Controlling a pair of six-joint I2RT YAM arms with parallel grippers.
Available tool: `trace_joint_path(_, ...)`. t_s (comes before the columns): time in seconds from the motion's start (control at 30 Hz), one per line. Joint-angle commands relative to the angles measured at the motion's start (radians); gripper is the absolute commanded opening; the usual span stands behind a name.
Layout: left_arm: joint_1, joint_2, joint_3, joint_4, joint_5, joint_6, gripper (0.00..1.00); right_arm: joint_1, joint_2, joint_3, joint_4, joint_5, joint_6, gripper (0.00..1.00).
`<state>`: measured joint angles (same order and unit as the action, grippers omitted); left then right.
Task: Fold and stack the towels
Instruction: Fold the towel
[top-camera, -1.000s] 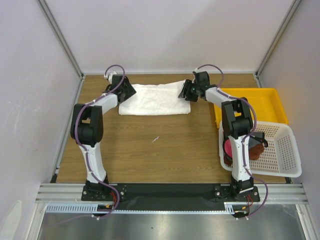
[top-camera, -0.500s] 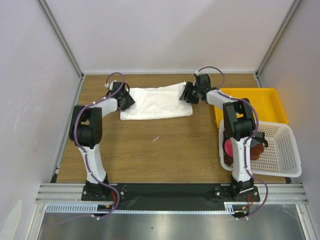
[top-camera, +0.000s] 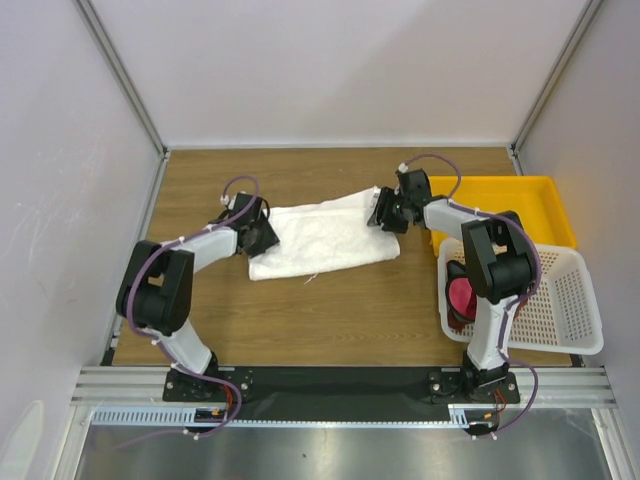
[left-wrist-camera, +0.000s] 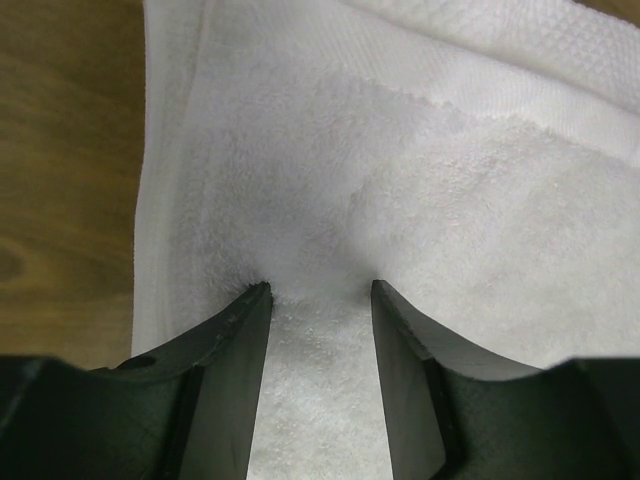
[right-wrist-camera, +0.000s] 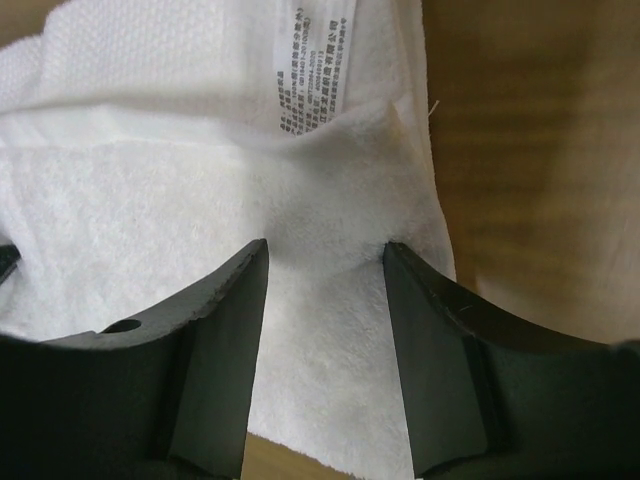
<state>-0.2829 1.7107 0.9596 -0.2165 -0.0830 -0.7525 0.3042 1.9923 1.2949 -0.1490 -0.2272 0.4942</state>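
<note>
A folded white towel lies slanted across the middle of the wooden table. My left gripper is opening on its left end, and in the left wrist view the pile bunches between the fingers of that gripper. At the far-right corner my right gripper is opening on the cloth. In the right wrist view this gripper's open fingers rest on the towel just below its printed tag. A magenta-pink towel sits in the basket, partly hidden by the right arm.
A white perforated basket stands at the right near edge. Behind it is a yellow tray, close to the right arm's elbow. White walls and metal posts close in the left, right and back of the table.
The left jaws closed onto the towel's left end. Both grippers then moved toward the near side, dragging the towel from the back of the table to its middle, now slanted.
</note>
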Motion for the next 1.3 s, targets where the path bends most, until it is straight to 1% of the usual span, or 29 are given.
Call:
trace_joint_path(0.0, -0.012, -0.068, -0.088, -0.146, -0.021, 0.005, 0.52, 0.052, -0.073, -0.112, -0.101, 0.025, 0.018, 0.56)
trace_joint_path(0.07, -0.012, -0.097, -0.11, -0.158, -0.04, 0.024, 0.53, 0.073, -0.125, -0.147, -0.104, 0.032, 0.024, 0.56)
trace_joint_path(0.17, -0.012, -0.152, -0.107, -0.179, -0.083, 0.056, 0.55, 0.085, -0.18, -0.209, -0.106, 0.058, 0.032, 0.57)
trace_joint_path(0.2, -0.012, -0.166, -0.101, -0.182, -0.093, 0.062, 0.55, 0.085, -0.222, -0.229, -0.109, 0.065, 0.033, 0.57)
trace_joint_path(0.27, -0.012, -0.21, -0.082, -0.182, -0.109, 0.094, 0.57, 0.088, -0.266, -0.24, -0.118, 0.075, 0.02, 0.58)
trace_joint_path(0.33, -0.012, -0.244, -0.061, -0.19, -0.124, 0.104, 0.59, 0.087, -0.337, -0.233, -0.136, 0.095, 0.007, 0.61)
trace_joint_path(0.37, -0.012, -0.281, -0.046, -0.178, -0.129, 0.12, 0.62, 0.087, -0.361, -0.23, -0.139, 0.1, -0.008, 0.63)
trace_joint_path(0.43, -0.012, -0.322, -0.033, -0.166, -0.135, 0.13, 0.67, 0.087, -0.441, -0.226, -0.139, 0.12, -0.019, 0.68)
trace_joint_path(0.47, -0.012, -0.357, -0.029, -0.15, -0.139, 0.142, 0.73, 0.087, -0.466, -0.23, -0.133, 0.127, -0.031, 0.72)
trace_joint_path(0.5, -0.012, -0.374, -0.028, -0.143, -0.141, 0.15, 0.77, 0.087, -0.492, -0.238, -0.115, 0.146, -0.037, 0.8)
trace_joint_path(0.53, -0.012, -0.387, -0.03, -0.135, -0.144, 0.153, 0.86, 0.087, -0.53, -0.255, -0.107, 0.16, -0.042, 0.84)
trace_joint_path(0.57, -0.012, -0.408, -0.025, -0.144, -0.147, 0.162, 0.88, 0.087, -0.547, -0.259, -0.103, 0.169, -0.048, 0.87)
trace_joint_path(0.6, -0.012, -0.413, -0.022, -0.156, -0.161, 0.163, 0.9, 0.085, -0.559, -0.263, -0.11, 0.19, -0.065, 0.94)
trace_joint_path(0.67, -0.012, -0.425, -0.027, -0.191, -0.169, 0.156, 0.97, 0.085, -0.573, -0.276, -0.122, 0.219, -0.081, 1.0)
trace_joint_path(0.73, -0.012, -0.438, -0.038, -0.205, -0.195, 0.145, 1.0, 0.073, -0.554, -0.282, -0.129, 0.226, -0.098, 1.0)
trace_joint_path(0.83, -0.01, -0.428, -0.045, -0.21, -0.193, 0.131, 1.0, 0.053, -0.512, -0.276, -0.133, 0.195, -0.097, 1.0)
trace_joint_path(0.9, -0.009, -0.424, -0.05, -0.187, -0.157, 0.143, 1.0, 0.053, -0.478, -0.276, -0.113, 0.163, -0.095, 1.0)
trace_joint_path(1.03, 0.013, -0.381, -0.056, -0.11, 0.023, 0.199, 1.0, 0.05, -0.435, -0.287, -0.078, 0.126, -0.075, 1.0)
trace_joint_path(1.13, 0.027, -0.352, -0.041, -0.136, 0.04, 0.225, 1.0, 0.042, -0.417, -0.321, -0.008, 0.048, -0.103, 1.0)
trace_joint_path(1.2, 0.033, -0.345, -0.051, -0.153, 0.031, 0.249, 1.0, 0.033, -0.414, -0.318, -0.009, -0.003, -0.092, 0.99)
trace_joint_path(1.27, 0.05, -0.355, -0.093, -0.135, 0.049, 0.258, 1.0, 0.027, -0.408, -0.307, -0.027, -0.003, -0.077, 0.99)
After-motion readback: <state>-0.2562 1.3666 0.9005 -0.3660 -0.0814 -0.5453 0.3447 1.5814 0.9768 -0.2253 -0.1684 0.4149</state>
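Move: Both half-open grippers already rest their fingertips on the folded towel. Its middle lies about 16 cm right of the left hand and 4 cm ahead, and some 16 cm left of the right hand and 3 cm back. The towel's near left corner is 10 cm back and 6 cm left of the left hand. The yellow tray's middle is about 35 cm right of the right hand and 2 cm ahead. Both hands drag the towel back (left hand 5 cm, right 9), then lift off, opening wide, and dip. ##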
